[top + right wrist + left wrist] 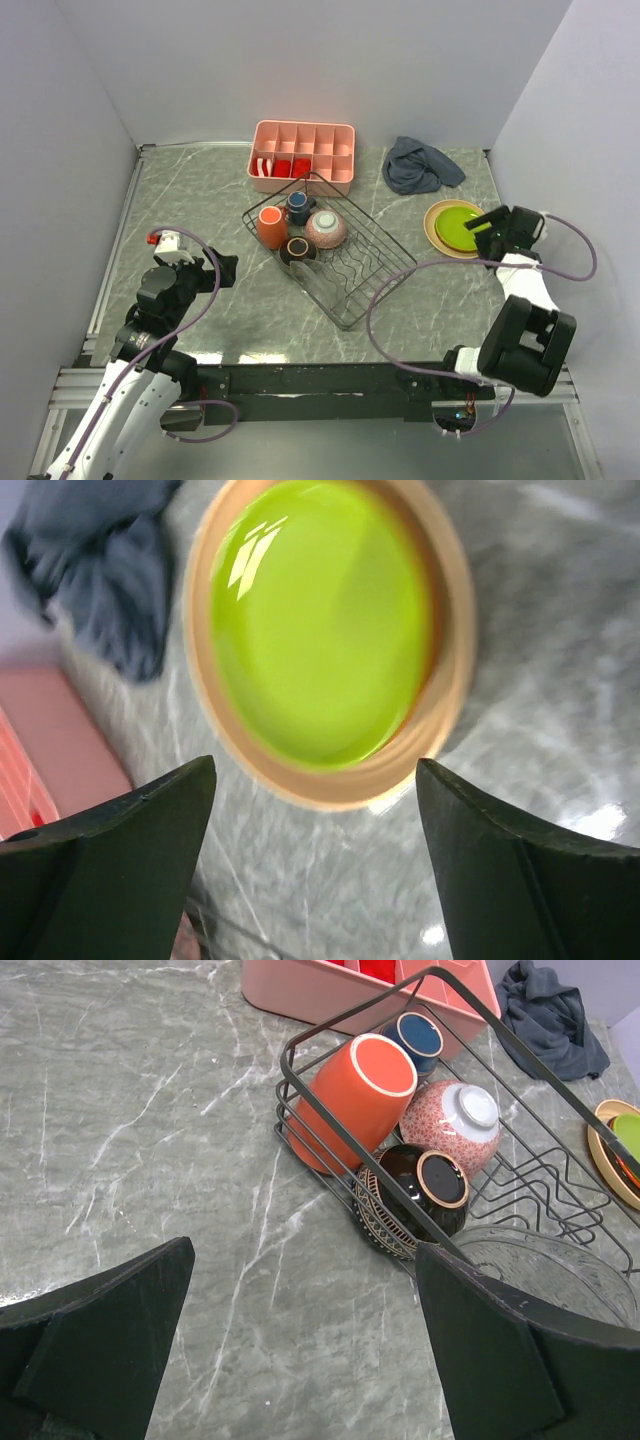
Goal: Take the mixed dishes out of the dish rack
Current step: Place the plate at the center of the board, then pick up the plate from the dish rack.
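The black wire dish rack (372, 268) sits mid-table. At its left end lie an orange mug (270, 226), a small dark-blue cup (299, 206), a pinkish speckled bowl (326, 229) and a dark-brown bowl (297, 250). The left wrist view shows the mug (355, 1100), cup (418, 1038), speckled bowl (455, 1125) and brown bowl (415, 1195) upside down. My left gripper (216, 270) is open and empty, left of the rack over bare table. A lime green plate (320, 620) lies on a tan plate (335, 782) right of the rack. My right gripper (315, 870) is open and empty above their right side.
A pink compartment tray (303, 155) with red-white items stands behind the rack. A dark-blue cloth (420, 166) lies at the back right. A clear glass bowl (555, 1270) sits in the rack beside the brown bowl. Walls close in the table on three sides.
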Action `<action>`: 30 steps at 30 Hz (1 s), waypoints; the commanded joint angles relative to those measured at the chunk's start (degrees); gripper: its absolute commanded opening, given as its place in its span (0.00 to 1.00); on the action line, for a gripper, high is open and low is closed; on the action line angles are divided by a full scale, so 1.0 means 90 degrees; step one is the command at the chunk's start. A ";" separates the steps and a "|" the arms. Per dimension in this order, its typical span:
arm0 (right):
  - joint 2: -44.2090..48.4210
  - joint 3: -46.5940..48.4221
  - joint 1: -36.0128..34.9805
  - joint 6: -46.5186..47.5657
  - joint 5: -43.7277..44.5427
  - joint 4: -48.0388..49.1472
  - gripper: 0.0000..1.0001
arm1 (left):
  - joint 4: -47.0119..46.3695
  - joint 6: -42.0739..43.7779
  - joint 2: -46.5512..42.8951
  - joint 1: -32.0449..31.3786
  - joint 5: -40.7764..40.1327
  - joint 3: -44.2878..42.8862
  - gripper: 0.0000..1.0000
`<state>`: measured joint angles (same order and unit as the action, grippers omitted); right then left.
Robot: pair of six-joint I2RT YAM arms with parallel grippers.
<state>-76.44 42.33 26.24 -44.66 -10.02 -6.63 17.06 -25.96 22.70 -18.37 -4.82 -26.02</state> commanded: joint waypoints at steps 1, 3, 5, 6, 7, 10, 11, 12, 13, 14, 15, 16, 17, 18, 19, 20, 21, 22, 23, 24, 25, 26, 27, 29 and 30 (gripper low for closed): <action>0.0778 0.0395 -0.0814 0.0714 0.0390 -0.0307 0.91 | -0.0167 0.0081 0.0007 -0.0019 0.0115 -0.0263 1.00; 0.1120 0.0473 -0.1166 0.1054 0.0469 -0.0405 0.92 | -0.0177 0.0081 0.0027 -0.0019 0.0145 -0.0263 1.00; 0.1470 0.0609 -0.1771 0.1493 0.0750 -0.0629 0.92 | -0.0186 0.0081 0.0056 -0.0019 0.0174 -0.0263 0.99; 0.1598 0.0648 -0.1976 0.1660 0.0820 -0.0698 0.92 | -0.0196 0.0071 0.0056 -0.0010 0.0164 -0.0263 1.00; 0.1706 0.0678 -0.2432 0.1817 0.0888 -0.0814 0.92 | -0.0206 0.0081 0.0056 -0.0010 0.0164 -0.0263 0.99; 0.2145 0.0795 -0.3147 0.2432 0.1006 -0.1078 0.92 | -0.0206 0.0071 0.0076 -0.0019 0.0155 -0.0263 0.99; 0.2301 0.0824 -0.3585 0.2540 0.1025 -0.1166 0.92 | -0.0225 0.0071 0.0076 -0.0019 0.0164 -0.0263 0.99; 0.2380 0.0844 -0.3792 0.2686 0.1045 -0.1254 0.92 | -0.0226 0.0071 0.0076 -0.0019 0.0184 -0.0263 0.99; 0.2439 0.0854 -0.3988 0.2745 0.1035 -0.1410 0.92 | -0.0226 0.0062 0.0066 -0.0010 0.0184 -0.0263 0.99; 0.2536 0.0844 -0.4415 0.2794 0.1016 -0.1469 0.92 | -0.0245 0.0062 0.0056 -0.0019 0.0184 -0.0273 1.00; 0.2566 0.0834 -0.4603 0.2843 0.1016 -0.1538 0.91 | -0.0245 0.0071 0.0056 -0.0019 0.0174 -0.0273 1.00; 0.2605 0.0825 -0.4808 0.2844 0.0948 -0.1616 0.91 | -0.0235 0.0071 0.0066 -0.0019 0.0165 -0.0283 0.99; 0.2644 0.0795 -0.4965 0.2853 0.0870 -0.1636 0.91 | -0.0226 0.0091 0.0066 -0.0019 0.0135 -0.0292 0.99; 0.2664 0.0776 -0.5285 0.2853 0.0802 -0.1646 0.91 | -0.0226 0.0110 0.0056 -0.0019 0.0116 -0.0302 0.99; 0.2664 0.0766 -0.5414 0.2834 0.0637 -0.1655 0.91 | -0.0216 0.0120 0.0037 -0.0019 0.0096 -0.0312 0.99; 0.2644 0.0747 -0.5522 0.2805 0.0529 -0.1646 0.90 | -0.0225 0.0149 0.0017 -0.0019 0.0038 -0.0322 0.99; 0.2615 0.0737 -0.5755 0.2737 0.0392 -0.1636 0.89 | -0.0264 0.0179 0.0007 -0.0019 0.0008 -0.0331 0.99; 0.2596 0.0737 -0.5873 0.2707 0.0246 -0.1617 0.89 | -0.0294 0.0208 -0.0022 -0.0019 -0.0021 -0.0351 0.99; 0.2518 0.0746 -0.6019 0.2659 0.0235 -0.1607 0.88 | -0.0313 0.0285 -0.0032 -0.0029 -0.0060 -0.0370 0.99; 0.2479 0.0756 -0.6147 0.2600 0.0225 -0.1597 0.88 | -0.0333 0.0335 -0.0051 -0.0029 -0.0138 -0.0380 0.99; 0.2420 0.0766 -0.6419 0.2580 0.0196 -0.1558 0.88 | -0.0343 0.0383 -0.0100 -0.0029 -0.0196 -0.0390 0.99; 0.2294 0.0795 -0.6537 0.2541 0.0157 -0.1548 0.87 | -0.0333 0.0442 -0.0129 -0.0029 -0.0245 -0.0400 1.00; 0.2225 0.0805 -0.6635 0.2502 0.0147 -0.1529 0.87 | -0.0333 0.0452 -0.0149 -0.0029 -0.0342 -0.0390 0.99; 0.2011 0.0873 -0.6918 0.2444 0.0059 -0.1499 0.87 | -0.0352 0.0443 -0.0276 -0.0029 -0.0373 -0.0322 0.99; 0.1942 0.0902 -0.7016 0.2424 0.0068 -0.1490 0.86 | -0.0382 0.0433 -0.0363 -0.0029 -0.0373 -0.0302 0.99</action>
<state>-56.49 48.01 -33.69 -21.76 -7.64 -21.06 16.75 -23.53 21.47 -18.37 -6.31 -26.81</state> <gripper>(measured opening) 0.869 0.995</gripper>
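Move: The glass plate standing in the rack lies about 42 cm to the right hand's left and 15 cm back, some 3 cm lower. The black bowl stands about 47 cm to the hand's left and 6 cm back, the pink bowl about 40 cm left and level with it. The green plate is only about 4 cm left, 2 cm ahead and 5 cm below. From the left hand the glass plate is roughly 21 cm right, 2 cm ahead and 11 cm down. Sweeping fast to its left, about 31 cm, the right hand leaves the stacked plates in an arc towards the glass plate, rising some 12 cm before sinking slightly and drawing back about 10 cm in the later part. The wrist swings about 70 degrees counter-clockwise so the fingers, still wide open and empty, point leftward over the rack. ##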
